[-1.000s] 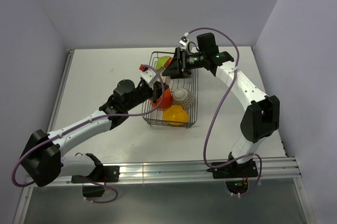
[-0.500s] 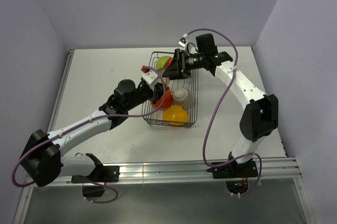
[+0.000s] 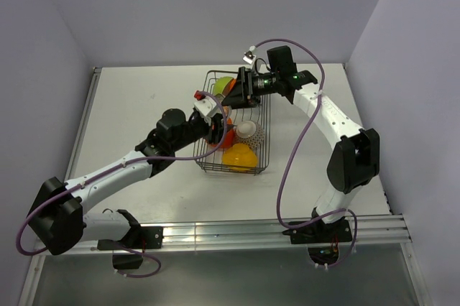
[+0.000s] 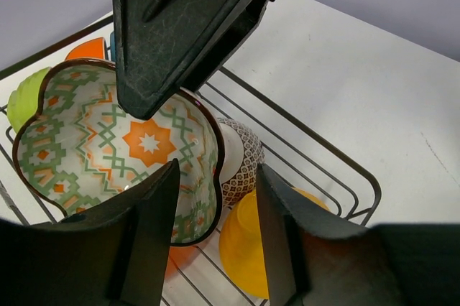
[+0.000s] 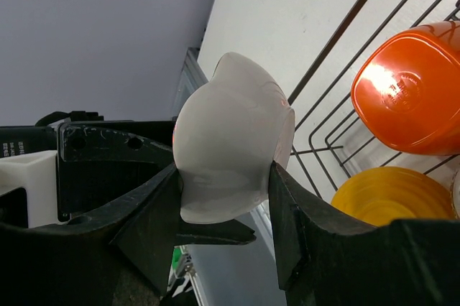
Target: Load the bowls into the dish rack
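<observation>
The dish rack (image 3: pixel 264 142) stands mid-table. My right gripper (image 3: pixel 231 94) hangs over its far left part, shut on the scalloped floral bowl (image 5: pixel 230 133), whose white underside shows between the fingers (image 5: pixel 295 220). In the left wrist view the bowl's green-and-orange inside (image 4: pixel 122 148) faces me. My left gripper (image 3: pixel 218 125) is open right beside it, jaws apart by the bowl's rim. In the rack lie a yellow bowl (image 3: pixel 239 155), a red-orange bowl (image 5: pixel 410 94), a grey-brown patterned bowl (image 3: pixel 248 131) and a yellow-green bowl (image 3: pixel 224 85).
The rack's wire rim (image 4: pixel 316 141) runs just right of my left fingers. Both grippers crowd together over the rack's left side. The white table (image 3: pixel 144 105) spreads to the left and right of the rack, with walls behind.
My left gripper has edged slightly right, over the rack's left side, closer to the floral bowl. My right gripper has shifted slightly, still holding the bowl.
</observation>
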Tool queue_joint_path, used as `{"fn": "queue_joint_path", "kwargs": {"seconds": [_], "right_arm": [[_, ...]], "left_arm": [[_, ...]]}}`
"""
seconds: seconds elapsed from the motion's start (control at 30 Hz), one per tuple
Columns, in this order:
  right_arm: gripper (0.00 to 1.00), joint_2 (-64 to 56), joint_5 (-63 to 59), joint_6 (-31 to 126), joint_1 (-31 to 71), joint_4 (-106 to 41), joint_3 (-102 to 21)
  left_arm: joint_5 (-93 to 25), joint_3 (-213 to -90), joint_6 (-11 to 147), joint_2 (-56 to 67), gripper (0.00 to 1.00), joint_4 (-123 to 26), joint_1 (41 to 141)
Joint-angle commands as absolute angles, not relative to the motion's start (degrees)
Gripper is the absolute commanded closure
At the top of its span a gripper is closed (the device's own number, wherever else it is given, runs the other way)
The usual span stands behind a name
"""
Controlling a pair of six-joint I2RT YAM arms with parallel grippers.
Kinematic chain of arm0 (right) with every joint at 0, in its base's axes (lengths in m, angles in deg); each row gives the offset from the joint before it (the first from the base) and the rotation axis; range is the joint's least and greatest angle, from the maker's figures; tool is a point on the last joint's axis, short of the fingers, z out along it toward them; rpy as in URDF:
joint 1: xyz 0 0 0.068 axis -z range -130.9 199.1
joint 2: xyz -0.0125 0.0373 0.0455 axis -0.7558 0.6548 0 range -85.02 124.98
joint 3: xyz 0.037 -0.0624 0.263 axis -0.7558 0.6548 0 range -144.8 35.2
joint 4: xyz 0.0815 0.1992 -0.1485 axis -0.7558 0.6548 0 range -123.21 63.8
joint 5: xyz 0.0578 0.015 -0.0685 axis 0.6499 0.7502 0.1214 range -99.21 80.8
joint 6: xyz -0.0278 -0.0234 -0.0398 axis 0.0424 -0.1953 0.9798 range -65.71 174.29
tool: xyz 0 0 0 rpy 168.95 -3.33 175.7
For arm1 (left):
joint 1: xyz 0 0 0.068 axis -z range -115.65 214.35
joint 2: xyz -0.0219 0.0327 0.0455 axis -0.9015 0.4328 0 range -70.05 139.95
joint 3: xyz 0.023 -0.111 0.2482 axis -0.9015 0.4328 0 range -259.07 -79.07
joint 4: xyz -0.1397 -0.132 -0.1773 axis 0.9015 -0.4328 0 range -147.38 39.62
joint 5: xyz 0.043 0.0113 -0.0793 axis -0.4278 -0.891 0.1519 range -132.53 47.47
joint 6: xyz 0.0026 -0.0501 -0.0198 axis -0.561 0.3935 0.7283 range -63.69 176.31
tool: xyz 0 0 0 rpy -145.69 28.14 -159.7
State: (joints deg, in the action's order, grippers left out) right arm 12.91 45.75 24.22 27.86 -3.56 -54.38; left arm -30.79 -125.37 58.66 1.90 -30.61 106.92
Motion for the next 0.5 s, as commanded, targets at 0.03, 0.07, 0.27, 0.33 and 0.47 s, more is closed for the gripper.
{"fn": "queue_joint_path", "kwargs": {"seconds": [0.03,0.07,0.27,0.33,0.47], "right_arm": [[1.00,13.94,46.78,25.55,27.74,-4.47,-57.35],[1.00,13.86,46.52,26.16,27.65,-4.29,-57.44],[1.00,14.03,44.06,28.44,27.74,-2.62,-57.61],[1.00,14.03,43.27,29.15,27.74,-2.10,-57.70],[1.00,13.68,41.42,31.51,27.74,-1.13,-57.88]], "left_arm": [[-30.32,-127.50,58.42,0.53,0.46,-30.16,106.98],[-30.49,-127.41,58.42,0.36,0.46,-30.33,106.98],[-31.46,-127.14,58.15,-1.57,0.36,-31.91,106.89],[-30.67,-127.14,58.85,-3.32,0.31,-32.62,106.63],[-26.38,-127.76,60.34,-7.81,0.28,-37.18,104.18]]}}
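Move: The right hand holds the patterned bowl by its wall over the dish rack. The free spot on the rack's left side lies roughly 7 cm below it, 1 cm back and 2 cm left. The green bowl stands some 8 cm ahead, straight in line, and the red bowl about 9 cm back and 1 cm left, both some 9 cm lower. From the left hand, the patterned bowl's middle is about 5 cm ahead and 3 cm left, at nearly the same height. Downward, with a slight forward creep, the right hand sinks about 2 cm towards the free spot between the green and red bowls, tilting barely and keeping its grip on the patterned bowl's wall. The left hand, its half-open fingers spreading further, first dips a touch, then draws up, left and back from that bowl's rim by some 2 cm, gathering speed. ##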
